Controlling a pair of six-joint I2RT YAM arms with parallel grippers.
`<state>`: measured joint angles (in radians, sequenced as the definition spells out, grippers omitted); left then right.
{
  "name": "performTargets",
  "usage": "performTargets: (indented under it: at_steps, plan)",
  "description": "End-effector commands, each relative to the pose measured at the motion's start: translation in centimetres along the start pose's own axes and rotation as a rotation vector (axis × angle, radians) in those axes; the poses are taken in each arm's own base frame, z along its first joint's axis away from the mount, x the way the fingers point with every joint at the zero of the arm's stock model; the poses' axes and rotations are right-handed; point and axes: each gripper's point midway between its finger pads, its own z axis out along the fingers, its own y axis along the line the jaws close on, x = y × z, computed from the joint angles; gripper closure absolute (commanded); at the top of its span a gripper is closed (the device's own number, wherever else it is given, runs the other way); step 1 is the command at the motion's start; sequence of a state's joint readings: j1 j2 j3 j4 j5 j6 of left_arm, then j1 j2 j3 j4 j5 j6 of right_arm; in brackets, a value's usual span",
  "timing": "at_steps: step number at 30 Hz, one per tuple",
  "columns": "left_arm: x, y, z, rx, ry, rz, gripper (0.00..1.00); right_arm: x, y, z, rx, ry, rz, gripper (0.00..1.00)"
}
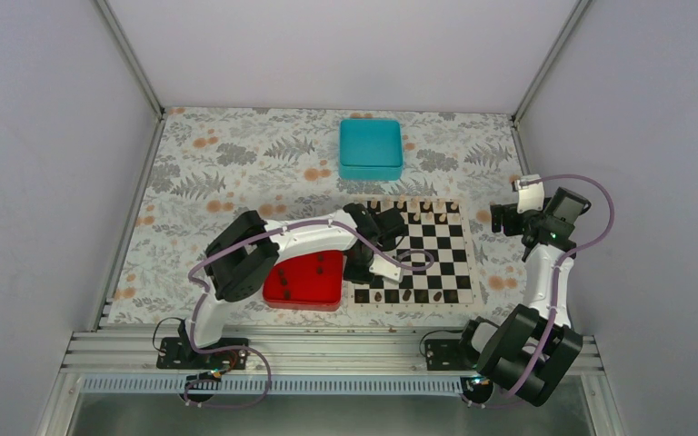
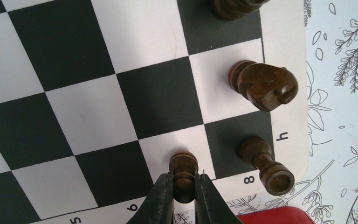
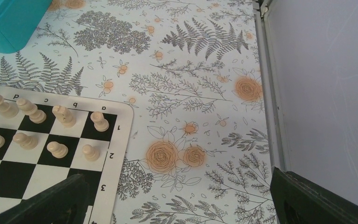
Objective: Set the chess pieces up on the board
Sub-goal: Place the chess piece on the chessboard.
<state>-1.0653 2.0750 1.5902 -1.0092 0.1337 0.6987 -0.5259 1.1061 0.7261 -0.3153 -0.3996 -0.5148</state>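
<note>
In the left wrist view my left gripper (image 2: 184, 189) is shut on a small dark pawn (image 2: 183, 163). The pawn's base is at a white square in the board's (image 2: 154, 93) edge row, one square from the corner. A dark rook (image 2: 265, 164) stands on the corner square and a dark knight (image 2: 263, 86) on the square beyond it. In the top view the left gripper (image 1: 362, 271) is over the board's (image 1: 436, 247) near left corner. Several dark pieces (image 1: 406, 295) line the near edge. My right gripper (image 3: 179, 200) is open and holds nothing, hovering past the board's (image 3: 121, 140) right edge.
A red tray (image 1: 302, 282) lies just left of the board, with a few dark pieces in it. A teal box (image 1: 371, 148) sits behind the board. Cream pieces (image 1: 423, 211) fill the far rows. Grey walls enclose the flowered table.
</note>
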Motion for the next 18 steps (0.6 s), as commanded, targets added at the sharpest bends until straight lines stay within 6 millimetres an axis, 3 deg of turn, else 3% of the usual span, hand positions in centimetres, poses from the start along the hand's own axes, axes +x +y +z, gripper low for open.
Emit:
performTargets:
  at_steps: [1, 8, 14, 18]
  plan:
    - [0.2, -0.7, 1.2, 0.024, 0.024, 0.023, 0.97, -0.1, 0.0, -0.1, -0.01, -0.011, -0.004, 0.0]
    - [0.3, -0.8, 1.2, 0.024, 0.03, 0.024, 0.92, -0.1, 0.0, -0.1, -0.011, -0.009, -0.003, 0.0]
    - [-0.2, -0.3, 0.4, -0.003, 0.016, 0.026, 0.68, 0.0, 0.1, -0.1, -0.015, -0.008, -0.005, 0.0]
    - [-0.1, 0.3, -1.2, -0.053, 0.023, 0.03, 0.58, -0.1, 0.1, -0.2, -0.017, -0.01, -0.005, 0.0]
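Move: The left hand, pointing nearly straight down, already holds the dark pawn by its head over the h7 square, whose surface is roughly 4 cm below. The dark rook on h8 stands about 4 cm straight back, the knight on g8 4 cm back and 4 cm to the right, and the red box's middle some 14 cm left and 3 cm ahead. From the idle right hand the h7 square is about 32 cm left, 15 cm back and 16 cm below. The left hand eases straight down by a little under 1 cm, keeping its pinch on the pawn's head, to bring the pawn's base onto the white h7 square just ahead of the rook. There it all but stops, its wrist still pointing down, and the fingers open from nearly shut to roughly two fifths wide, coming free of the pawn on both sides. ##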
